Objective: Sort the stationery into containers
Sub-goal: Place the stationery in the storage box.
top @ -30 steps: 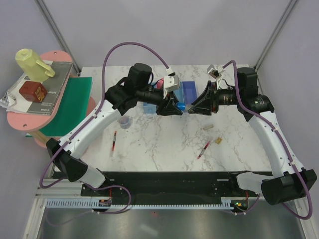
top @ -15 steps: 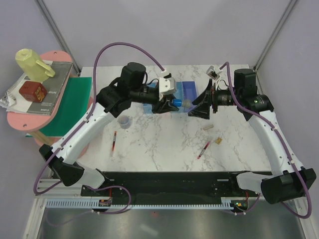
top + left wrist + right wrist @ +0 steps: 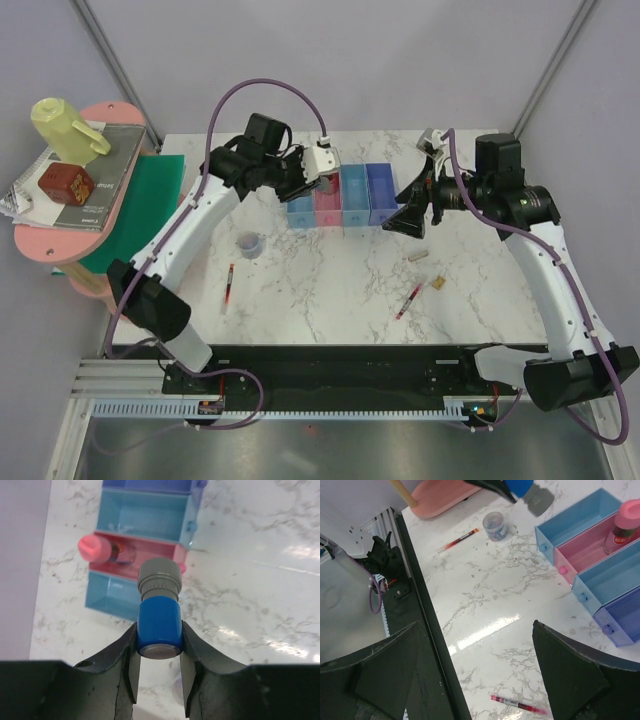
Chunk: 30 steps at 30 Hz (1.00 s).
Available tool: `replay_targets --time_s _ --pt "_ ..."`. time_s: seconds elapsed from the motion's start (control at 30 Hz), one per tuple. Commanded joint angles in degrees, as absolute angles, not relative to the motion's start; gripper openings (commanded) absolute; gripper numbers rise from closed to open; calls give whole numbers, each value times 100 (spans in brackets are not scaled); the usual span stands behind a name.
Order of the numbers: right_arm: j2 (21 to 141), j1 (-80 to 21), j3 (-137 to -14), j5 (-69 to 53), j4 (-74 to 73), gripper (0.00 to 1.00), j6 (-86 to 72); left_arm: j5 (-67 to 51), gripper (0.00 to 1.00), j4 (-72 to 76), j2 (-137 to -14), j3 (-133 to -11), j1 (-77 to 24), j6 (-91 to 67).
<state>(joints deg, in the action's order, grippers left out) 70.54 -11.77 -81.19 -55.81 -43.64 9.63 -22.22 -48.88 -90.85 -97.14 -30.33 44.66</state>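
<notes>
My left gripper [image 3: 159,636] is shut on a small blue piece [image 3: 159,625] with a grey top [image 3: 159,581], held above the near ends of the blue [image 3: 112,597] and pink [image 3: 150,555] containers. A pink glue stick [image 3: 102,550] lies in the pink bin [image 3: 328,208]. From above, the left gripper [image 3: 312,187] hangs over the joined row of bins [image 3: 354,200]. To their right my right gripper [image 3: 405,215] stands wide open with nothing in it. Two red pens [image 3: 229,285] [image 3: 409,300], a clear round tub [image 3: 249,243] and a tan block [image 3: 438,285] lie on the table.
A short beige stick [image 3: 419,257] lies near the tan block. Left of the table a pink stand [image 3: 60,240] carries a yellow-green jug [image 3: 65,128], books [image 3: 100,175] and a red cube [image 3: 65,183], beside a green sheet [image 3: 140,210].
The two grippers met at the blue piece. The right one then opened and drew back to the right. The left arm swung back and left with the piece, over the bins.
</notes>
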Motion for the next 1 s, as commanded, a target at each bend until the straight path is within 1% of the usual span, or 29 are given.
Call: replay_targets --time_s 0.0,0.13,0.33,0.63,0.8,0.97 --pt "6891 -1169 -8332 -5265 -4737 98 1459 -1486 2 -5326 -9842 -10634 -2699 5352" --pt "6829 -1169 -8332 -5116 -4851 98 1608 -1161 2 -5703 -10502 -11222 -2549 6001" --pt "6768 -1160 -8297 -4984 -5001 98 1749 -827 2 -6318 -11521 -12294 -2435 6529" --pt "6706 -1143 -8130 -4913 -5036 98 1846 -80 2 -6539 -12313 -12542 -2268 7294" --pt "6724 -1125 -8077 -4913 -5027 98 1863 -9 2 -6521 -12700 -12945 -2215 7462" --pt "6732 -1099 -8007 -4904 -5027 98 1872 -53 2 -6486 -12841 -12894 -2276 7567"
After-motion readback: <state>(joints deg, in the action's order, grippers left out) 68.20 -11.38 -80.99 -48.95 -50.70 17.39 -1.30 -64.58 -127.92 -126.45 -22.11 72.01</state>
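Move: The left hand, gripping the blue bottle, has the storage box's leftmost light-blue compartment about 15 cm ahead, 2 cm left and 24 cm below. The pink compartment with the pink bottle adjoins it, 7 cm to its right and equally far out; the clear jar sits 13 cm left of the hand and 1 cm ahead, on the table. From the right hand, that light-blue compartment is roughly 23 cm ahead, 20 cm left and 30 cm below. Left hand carries the gripped blue bottle 15 cm forward, down and left towards the leftmost compartment, fingers swinging downward. ##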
